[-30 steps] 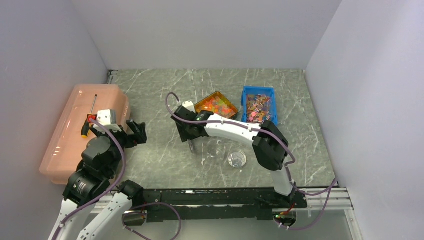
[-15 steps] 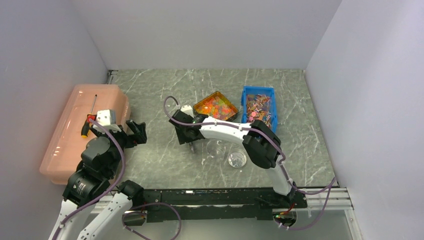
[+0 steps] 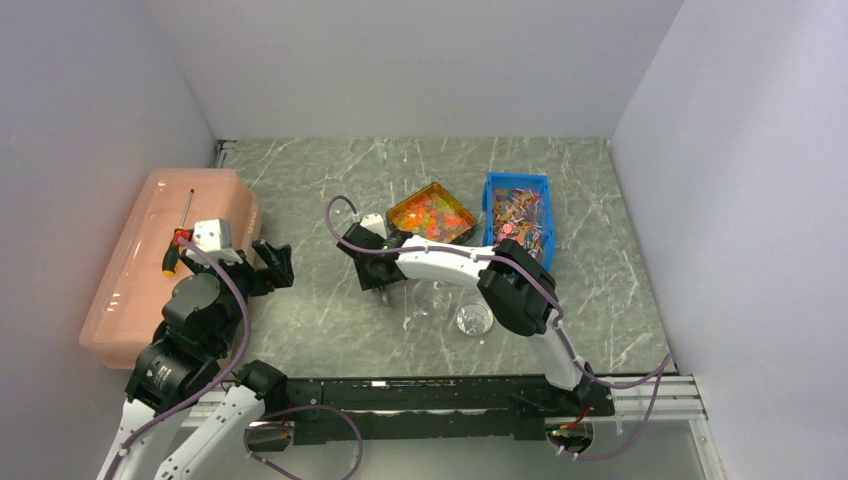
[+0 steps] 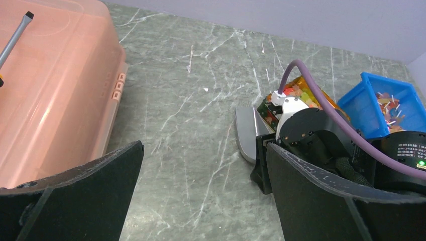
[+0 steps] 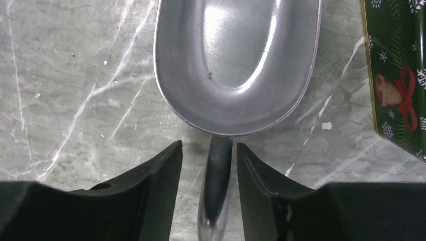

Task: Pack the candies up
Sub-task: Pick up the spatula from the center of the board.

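The candies (image 3: 430, 213), tiny glossy orange, yellow, red and green pieces, fill an orange tin at the table's middle; they also show in the left wrist view (image 4: 301, 95). A metal scoop (image 5: 236, 65) lies empty on the marble just left of the tin. Its handle (image 5: 217, 181) runs back between the fingers of my right gripper (image 5: 208, 148), which straddles it with a thin gap on each side. From above, the right gripper (image 3: 378, 272) hangs low over the scoop (image 3: 384, 292). My left gripper (image 3: 272, 265) stands wide open and empty over bare table near the pink box.
A blue bin (image 3: 517, 215) of wrapped pieces stands right of the tin. Two clear cups (image 3: 474, 318) stand near the right arm. A pink lidded box (image 3: 165, 260) with a screwdriver (image 3: 180, 235) on top lies at the left. The tin's green patterned side (image 5: 397, 80) is close by.
The right gripper has shifted a little left and lower over the scoop's handle, and its fingers have narrowed round it. The left arm has not moved.
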`<state>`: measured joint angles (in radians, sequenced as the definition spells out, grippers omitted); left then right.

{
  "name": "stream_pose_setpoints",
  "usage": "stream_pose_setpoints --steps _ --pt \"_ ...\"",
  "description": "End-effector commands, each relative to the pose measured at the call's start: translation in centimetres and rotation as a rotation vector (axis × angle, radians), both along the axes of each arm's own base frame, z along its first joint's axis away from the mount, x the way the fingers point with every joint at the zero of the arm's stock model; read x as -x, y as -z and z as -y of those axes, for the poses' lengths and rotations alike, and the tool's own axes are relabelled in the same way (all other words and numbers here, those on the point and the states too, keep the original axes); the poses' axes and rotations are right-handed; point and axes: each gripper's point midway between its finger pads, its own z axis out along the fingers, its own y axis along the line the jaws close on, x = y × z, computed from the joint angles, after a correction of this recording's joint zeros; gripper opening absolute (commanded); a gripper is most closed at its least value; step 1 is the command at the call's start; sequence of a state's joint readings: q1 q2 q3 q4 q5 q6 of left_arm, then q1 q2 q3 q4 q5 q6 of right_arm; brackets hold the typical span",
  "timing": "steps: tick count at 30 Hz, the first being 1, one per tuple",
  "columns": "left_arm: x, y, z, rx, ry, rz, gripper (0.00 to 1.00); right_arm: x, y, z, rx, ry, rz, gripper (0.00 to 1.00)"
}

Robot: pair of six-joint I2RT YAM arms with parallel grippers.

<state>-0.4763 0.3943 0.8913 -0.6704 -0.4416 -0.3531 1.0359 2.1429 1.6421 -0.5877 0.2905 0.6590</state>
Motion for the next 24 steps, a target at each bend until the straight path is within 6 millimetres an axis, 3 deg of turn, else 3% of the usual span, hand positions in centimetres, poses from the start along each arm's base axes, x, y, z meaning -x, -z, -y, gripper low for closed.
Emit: stream_pose_setpoints --steps 1,10,17,22,24 --pt "-0.2 -0.8 0.2 0.002 0.009 0.031 0.99 -0.9 0.1 -0.3 -0.011 0.035 0.036 0.45" --pt "-0.2 -0.8 0.2 0.004 0.01 0.034 0.99 -1.1 0.6 0.3 0.014 0.067 0.038 0.35" --pt "-0.2 -0.8 0.2 0.003 0.011 0.034 0.99 -1.1 0.5 0.4 0.02 0.069 0.041 0.18" --pt "-0.2 -0.8 0.1 0.003 0.008 0.032 0.99 -1.2 -1.0 0.2 -0.003 0.06 0.062 0.0" --pt "-0.2 -0.7 0.2 0.001 0.008 0.029 0.99 -1.2 -1.6 0.4 -0.004 0.056 0.071 0.0"
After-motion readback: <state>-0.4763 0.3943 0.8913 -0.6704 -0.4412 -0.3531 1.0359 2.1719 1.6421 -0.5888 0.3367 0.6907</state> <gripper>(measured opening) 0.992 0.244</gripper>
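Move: Right gripper: the spatula's handle already lies between your half-open fingers, roughly 1 cm below and 1 cm to the right, with its scoop running on about 6 cm ahead and 1 cm left. The candy tin sits some 11 cm ahead and 11 cm right. The clear jar is about 5 cm back and 11 cm right. From the left gripper, the handle is about 8 cm ahead, 18 cm right and 28 cm below. Shut the right fingers steadily on the spatula's handle, just behind the scoop, while you sink about 1 cm more and ease slightly forward and to the right, turning the wrist only a few degrees clockwise. The pads meet the handle from both sides and stop there, about a quarter open, and the grip effort rises as they pinch it. ##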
